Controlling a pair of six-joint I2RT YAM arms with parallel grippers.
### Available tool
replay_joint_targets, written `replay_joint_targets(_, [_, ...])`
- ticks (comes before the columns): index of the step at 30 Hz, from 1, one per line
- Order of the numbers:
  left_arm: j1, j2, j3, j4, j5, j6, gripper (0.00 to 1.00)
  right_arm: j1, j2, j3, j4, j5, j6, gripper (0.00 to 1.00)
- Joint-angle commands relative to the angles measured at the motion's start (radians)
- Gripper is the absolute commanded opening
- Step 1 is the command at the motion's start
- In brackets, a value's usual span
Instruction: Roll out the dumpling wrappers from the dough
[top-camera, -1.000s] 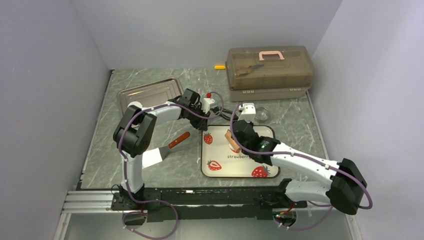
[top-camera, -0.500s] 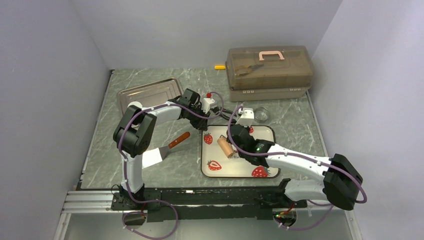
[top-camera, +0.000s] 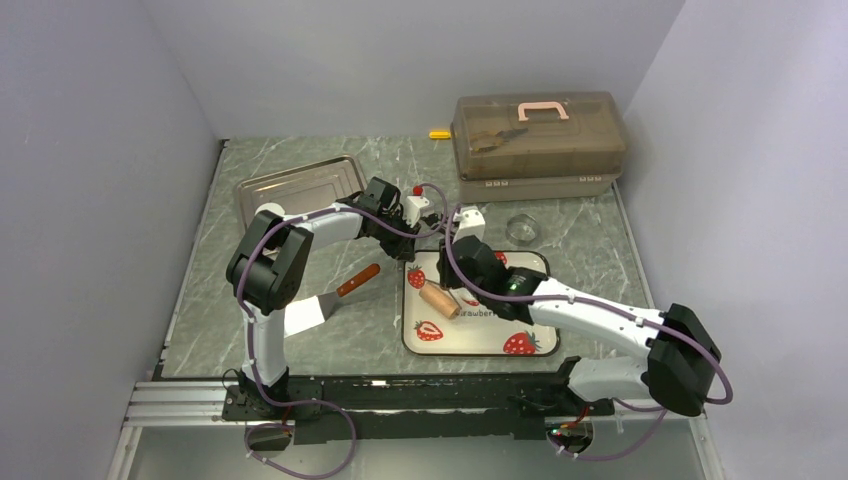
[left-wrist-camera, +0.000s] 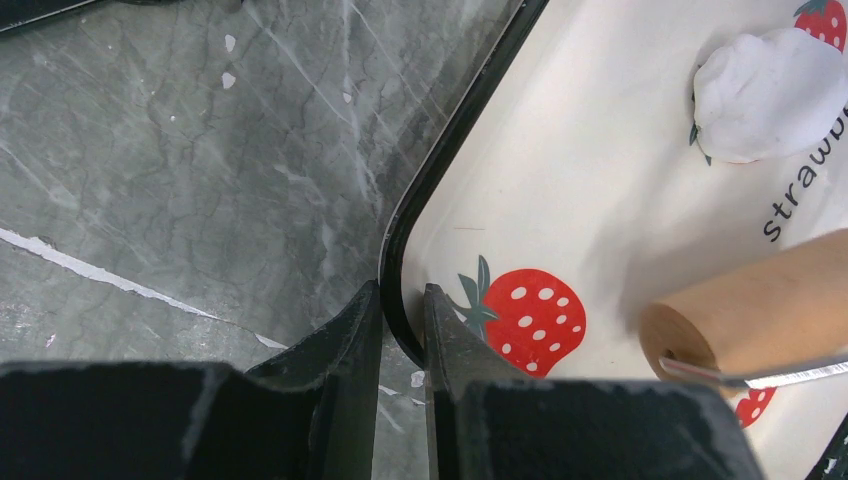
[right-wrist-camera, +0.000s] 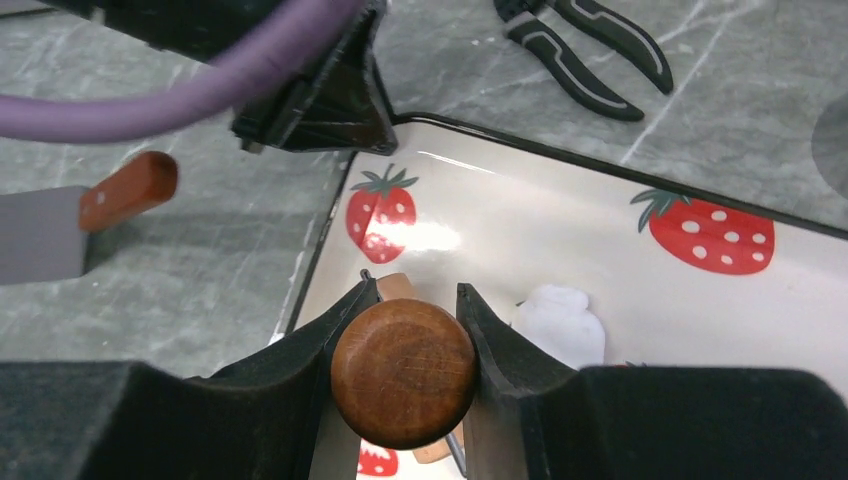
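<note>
The dough (left-wrist-camera: 765, 95) is a small white lump on the strawberry plate (top-camera: 480, 338); it also shows just right of my right fingers, dough (right-wrist-camera: 560, 325). My right gripper (right-wrist-camera: 417, 290) is shut on the round handle of the brown wooden roller (right-wrist-camera: 403, 372). The roller (top-camera: 437, 301) lies low over the plate's left part, left of the dough, its barrel (left-wrist-camera: 760, 300) close above the plate. My left gripper (left-wrist-camera: 402, 295) is shut on the plate's black rim (left-wrist-camera: 440, 170) at its far left corner. No dumpling wrappers are in view.
A scraper with a wooden handle (top-camera: 335, 295) lies left of the plate. A metal tray (top-camera: 300, 185) sits at the back left and a lidded tool box (top-camera: 538, 135) at the back right. A clear glass ring (top-camera: 521, 229) and black pliers (right-wrist-camera: 580, 50) lie behind the plate.
My right arm has swung the roller leftwards across the plate and lowered it towards lying flat. The left gripper has stayed on the rim.
</note>
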Motion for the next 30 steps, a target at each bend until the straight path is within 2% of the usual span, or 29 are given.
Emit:
replay_joint_targets(1, [0.006,0.002,-0.015,-0.004,-0.053,0.041,0.0,-0.01,-0.057,0.13,-0.035,0.0,-0.063,0.0])
replay_joint_targets(5, [0.006,0.0,-0.018,-0.001,-0.049,0.037,0.0,-0.011,-0.049,0.151,-0.151,0.204,-0.014,0.0])
replay_joint_targets(10, [0.006,0.001,-0.018,-0.003,-0.05,0.04,0.0,-0.011,-0.063,0.116,-0.229,0.325,0.073,0.0])
replay_joint_targets(18, [0.007,0.004,-0.019,-0.003,-0.05,0.04,0.0,-0.009,-0.035,0.008,-0.213,0.38,0.081,0.0])
replay_joint_targets(22, [0.009,0.002,-0.021,-0.005,-0.05,0.043,0.0,0.012,0.012,-0.062,-0.215,0.375,0.149,0.0])
replay_joint_targets(26, [0.011,0.005,-0.016,-0.008,-0.044,0.038,0.0,0.042,0.046,-0.077,-0.325,0.431,0.259,0.0])
replay_joint_targets(30, [0.01,0.01,-0.013,-0.005,-0.038,0.031,0.0,0.046,0.046,-0.129,-0.29,0.41,0.274,0.0])
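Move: The dough lies roughly 2 cm to the right of the right gripper, about 1 cm ahead and some 11 cm below it. The roller it holds hangs about 3 cm left and 10 cm below, level with it. The tray's far left corner stands about 11 cm left and 9 cm ahead, the pliers some 16 cm straight ahead. From the left gripper the dough lies about 13 cm right and 8 cm back. Keep the handle gripped in the right hand and lift the roller about 4 cm, then swing it some 6 cm to the right and back down onto the dough's left part, turning the hand about 20 degrees clockwise. As it comes down, start easing slightly left again. Leave the left gripper still, fingers astride the tray's corner rim. ##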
